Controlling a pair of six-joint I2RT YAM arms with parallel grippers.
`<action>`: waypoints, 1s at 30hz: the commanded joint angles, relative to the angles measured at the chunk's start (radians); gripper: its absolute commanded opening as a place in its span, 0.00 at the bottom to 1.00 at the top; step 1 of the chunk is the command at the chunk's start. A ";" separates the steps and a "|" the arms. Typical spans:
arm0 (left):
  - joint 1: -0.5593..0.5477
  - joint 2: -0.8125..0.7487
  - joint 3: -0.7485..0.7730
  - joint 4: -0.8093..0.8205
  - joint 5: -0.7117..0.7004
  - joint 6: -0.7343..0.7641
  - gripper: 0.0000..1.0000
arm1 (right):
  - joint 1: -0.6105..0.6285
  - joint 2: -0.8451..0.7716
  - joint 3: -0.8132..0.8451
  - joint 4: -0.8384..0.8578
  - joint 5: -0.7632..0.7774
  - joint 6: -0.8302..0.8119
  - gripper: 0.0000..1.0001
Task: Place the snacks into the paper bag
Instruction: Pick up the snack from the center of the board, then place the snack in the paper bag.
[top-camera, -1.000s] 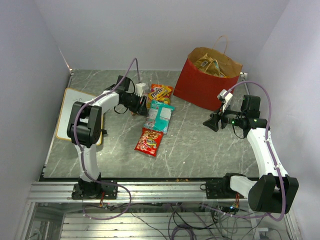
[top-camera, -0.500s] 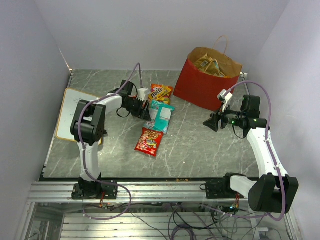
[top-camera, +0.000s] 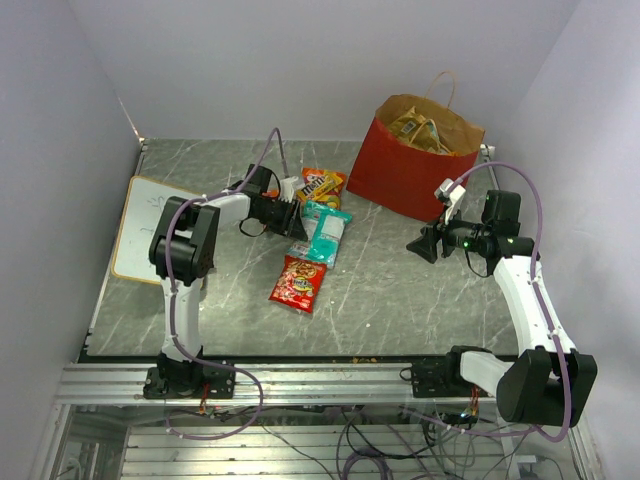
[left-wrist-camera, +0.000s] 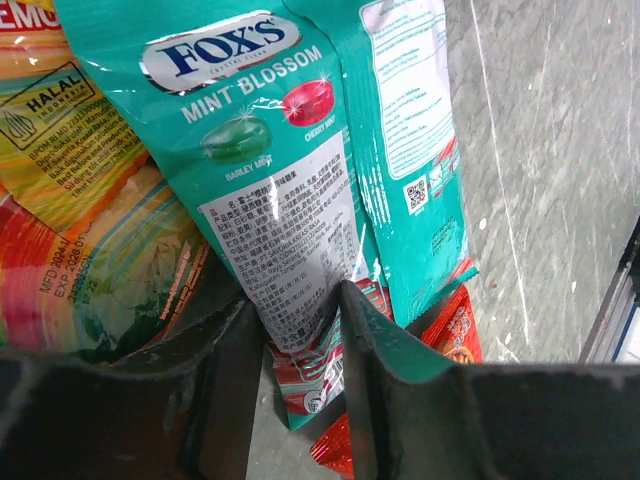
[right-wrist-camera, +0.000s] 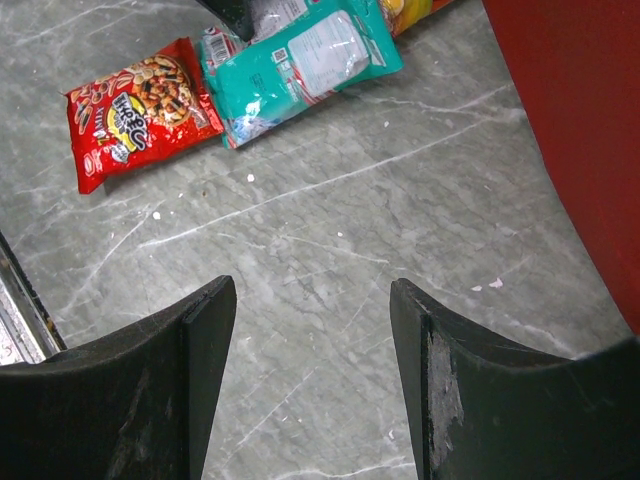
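A teal pack (top-camera: 325, 232) lies mid-table, and its lower end sits between the fingers of my left gripper (top-camera: 293, 218), which is closing on it. In the left wrist view the pack (left-wrist-camera: 270, 150) creases between the jaws of that gripper (left-wrist-camera: 298, 295). An orange pack (top-camera: 322, 184) lies just behind it and a small red pack (top-camera: 298, 284) in front. The red paper bag (top-camera: 400, 175) stands at the back right with snacks (top-camera: 420, 128) inside. My right gripper (top-camera: 422, 244) hovers open and empty over bare table (right-wrist-camera: 310, 285), in front of the bag's red wall (right-wrist-camera: 570, 130).
A flat white board (top-camera: 150, 225) lies at the table's left edge. The bag's tan handle (top-camera: 443, 85) sticks up behind its mouth. From the right wrist, the red pack (right-wrist-camera: 135, 105) and teal pack (right-wrist-camera: 300, 60) lie ahead.
My left gripper has slid right from beside the orange pack onto the teal pack and is closing on its end. The right arm has not moved.
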 joint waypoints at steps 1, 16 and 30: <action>-0.009 0.022 -0.018 0.029 0.030 -0.002 0.40 | 0.003 -0.009 -0.019 0.017 0.008 0.004 0.63; -0.015 -0.147 0.033 -0.094 0.051 0.190 0.07 | 0.003 -0.019 -0.026 0.039 0.005 0.013 0.63; -0.113 -0.474 -0.060 -0.199 -0.027 0.556 0.07 | 0.065 0.037 0.092 0.132 -0.086 0.057 0.66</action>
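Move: The teal mint pouch lies flat just below the left fingers, which are open around its near end; its middle is about 5 cm to the right, 1 cm ahead and 1 cm lower. The red nut snack lies some 10 cm straight back from this hand, and the yellow M&M's bag about 11 cm ahead and 5 cm to the right, both on the table. From the right hand the pouch is roughly 19 cm left, 2 cm ahead and 17 cm below. The teal pouch is pinched by its near end as the left fingers close on it with the hand almost still; then the left arm lifts it, slowly at first and faster later, some 12 cm up, drawing back about 3 cm near the end. The wrist tips up about 30 degrees and swings clockwise on the way, the fingers keeping their hold. ##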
